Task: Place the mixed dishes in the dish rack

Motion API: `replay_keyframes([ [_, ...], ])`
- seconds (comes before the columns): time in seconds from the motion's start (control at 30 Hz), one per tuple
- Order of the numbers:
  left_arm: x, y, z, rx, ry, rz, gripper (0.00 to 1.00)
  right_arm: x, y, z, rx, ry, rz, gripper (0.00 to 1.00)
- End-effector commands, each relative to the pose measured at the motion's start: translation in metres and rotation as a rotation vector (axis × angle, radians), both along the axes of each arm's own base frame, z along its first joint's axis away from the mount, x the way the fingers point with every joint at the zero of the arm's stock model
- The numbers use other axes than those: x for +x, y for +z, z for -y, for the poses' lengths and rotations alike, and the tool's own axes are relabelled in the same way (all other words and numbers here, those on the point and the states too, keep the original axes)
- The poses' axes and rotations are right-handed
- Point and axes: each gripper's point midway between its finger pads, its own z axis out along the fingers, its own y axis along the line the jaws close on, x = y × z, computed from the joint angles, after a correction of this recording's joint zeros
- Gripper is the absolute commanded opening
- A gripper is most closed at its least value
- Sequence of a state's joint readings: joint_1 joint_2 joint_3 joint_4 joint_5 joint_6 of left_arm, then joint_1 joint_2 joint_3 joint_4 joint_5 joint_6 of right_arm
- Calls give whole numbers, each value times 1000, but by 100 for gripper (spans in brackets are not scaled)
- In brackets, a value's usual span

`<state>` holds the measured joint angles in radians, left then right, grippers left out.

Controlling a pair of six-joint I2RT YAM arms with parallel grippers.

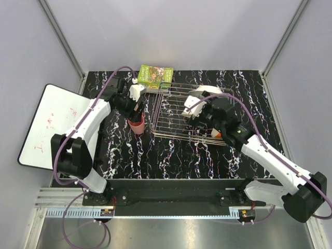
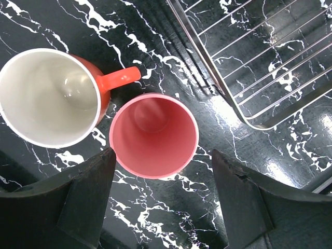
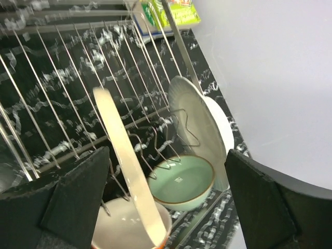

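Observation:
In the left wrist view a salmon-pink cup (image 2: 154, 135) stands upright on the black marble table, just ahead of my left gripper (image 2: 163, 199), which is open and empty. An orange cup (image 2: 49, 96) with a handle and a cream inside stands beside it. The silver dish rack (image 3: 62, 78) holds a cream plate (image 3: 124, 161) on edge, a large white plate (image 3: 205, 124), a pale green bowl (image 3: 181, 181) and a small cream bowl (image 3: 122, 228) with an orange outside. My right gripper (image 3: 171, 207) is open above them, the cream plate's rim near its left finger (image 3: 78, 197).
A green book (image 1: 155, 76) lies behind the rack's far left corner. A white board (image 1: 52, 122) with red scribbles leans off the table's left edge. The rack's near corner (image 2: 249, 116) sits right of the pink cup. Grey walls enclose the table.

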<state>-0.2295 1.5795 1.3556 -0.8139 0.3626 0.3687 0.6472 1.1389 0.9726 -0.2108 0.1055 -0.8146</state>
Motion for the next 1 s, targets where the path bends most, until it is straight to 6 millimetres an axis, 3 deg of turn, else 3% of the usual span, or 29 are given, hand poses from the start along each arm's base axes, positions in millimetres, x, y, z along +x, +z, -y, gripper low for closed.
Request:
replay_keyframes([
  [0.0, 16, 35, -5, 0, 16, 117, 78, -14, 39, -13, 236, -8, -50, 100],
  [0.13, 22, 57, -15, -8, 51, 159, 79, -15, 66, -24, 413, -34, -79, 100],
  [0.27, 31, 65, -33, 4, 100, 183, 79, -11, 86, -67, 714, -11, -241, 100],
  [0.3, 32, 65, -35, -1, 107, 177, 79, 0, 70, -82, 727, -27, -298, 100],
  [0.37, 29, 67, -40, -10, 120, 162, 79, 5, 64, -105, 745, -44, -351, 100],
  [0.4, 26, 67, -41, -11, 122, 159, 79, 10, 41, -119, 706, -61, -385, 100],
  [0.47, 19, 70, -44, -27, 110, 158, 81, 11, 21, -131, 625, -85, -353, 100],
  [0.5, 10, 67, -45, -25, 88, 137, 82, 2, 4, -150, 575, -64, -363, 100],
  [0.57, 7, 67, -54, 3, 96, 148, 83, -4, -17, -159, 529, -51, -396, 98],
  [0.7, 6, 59, -69, 3, 134, 126, 82, -4, -65, -166, 487, -92, -486, 81],
  [0.9, 5, 63, -75, -24, 147, 130, 82, 3, -97, -166, 455, -158, -520, 64],
  [0.97, 3, 66, -74, -31, 146, 138, 82, 6, -101, -165, 452, -183, -517, 46],
])
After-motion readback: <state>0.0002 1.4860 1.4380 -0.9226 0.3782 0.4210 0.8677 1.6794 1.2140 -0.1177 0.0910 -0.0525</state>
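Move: The dish rack's front-left corner lies about 22 cm to the right hand's left, 2 cm back and 17 cm below; the pink cup is about 29 cm left, 2 cm farther out and 20 cm below; the released plate is 9 cm below, 2 cm right. From the left hand, the pink cup is straight below by about 11 cm, and the orange-handled mug 9 cm ahead, 4 cm left. Right hand arcs about 16 cm left, then down, towards the rack's front-left corner, half-closing; left hand withdraws left. ##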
